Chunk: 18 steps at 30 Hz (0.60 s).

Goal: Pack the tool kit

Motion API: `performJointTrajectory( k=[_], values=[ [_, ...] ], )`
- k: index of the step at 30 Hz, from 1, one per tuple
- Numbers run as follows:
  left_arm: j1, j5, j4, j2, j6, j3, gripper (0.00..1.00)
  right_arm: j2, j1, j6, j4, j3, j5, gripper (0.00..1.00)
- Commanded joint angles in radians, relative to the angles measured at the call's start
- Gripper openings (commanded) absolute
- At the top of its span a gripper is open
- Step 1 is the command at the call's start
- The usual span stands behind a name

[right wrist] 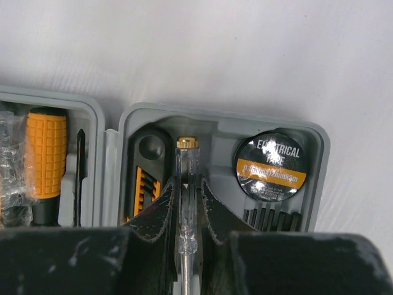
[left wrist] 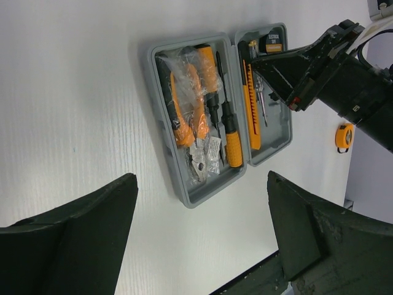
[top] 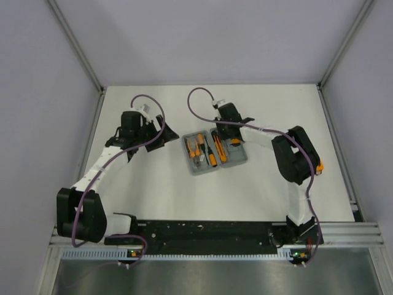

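The grey tool kit case (top: 216, 153) lies open in the middle of the table. Its left half (left wrist: 161, 123) holds bagged orange pliers (left wrist: 187, 114) and orange-and-black screwdrivers (left wrist: 230, 132). My right gripper (right wrist: 187, 196) is shut on a clear-handled tester screwdriver (right wrist: 186, 161) with a brass cap, held down in the case's right half (right wrist: 316, 178) between an orange-and-black knife (right wrist: 143, 181) and a roll of electrical tape (right wrist: 271, 167). My left gripper (left wrist: 201, 190) hangs open and empty beside the case's left end. The round orange tape measure (left wrist: 344, 136) sits on the table outside the case.
The right arm's elbow (top: 295, 153) stands right of the case, next to the tape measure (top: 320, 165). Grey walls enclose the white table (top: 153, 196) on three sides. A black rail (top: 202, 232) runs along the near edge.
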Motion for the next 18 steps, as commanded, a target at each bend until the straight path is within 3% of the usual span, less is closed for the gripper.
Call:
performJointTrajectory(
  k=[1, 9, 18],
  values=[
    [0.009, 0.023, 0.021, 0.004, 0.017, 0.018, 0.89, 0.025, 0.017, 0.018, 0.028, 0.01, 0.052, 0.1],
    [0.013, 0.026, 0.018, 0.007, 0.006, 0.02, 0.89, -0.028, 0.02, 0.047, 0.016, 0.019, 0.084, 0.3],
    [0.018, 0.035, 0.017, 0.009, 0.005, 0.018, 0.89, -0.053, 0.028, 0.047, -0.023, 0.044, 0.145, 0.33]
  ],
)
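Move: The clear-handled screwdriver is still pinched in the right hand near its gold cap, inside the right half of the open case. Its middle lies about 3 cm back and 1 cm right of that hand, about 1 cm lower. The electrical tape sits some 2 cm ahead and 5 cm right, the orange knife roughly 5 cm back and 1 cm left, both about 1 cm below. From the left hand, the screwdriver is some 7 cm ahead, 19 cm right and 12 cm lower. The clear-handled screwdriver is let go in its slot between the orange knife and the tape: the right fingers open to about a third, ending their pinch. The hand first settles a touch lower, then eases up about 1 cm with a slight drift forward and right, turning some 5 degrees clockwise. ##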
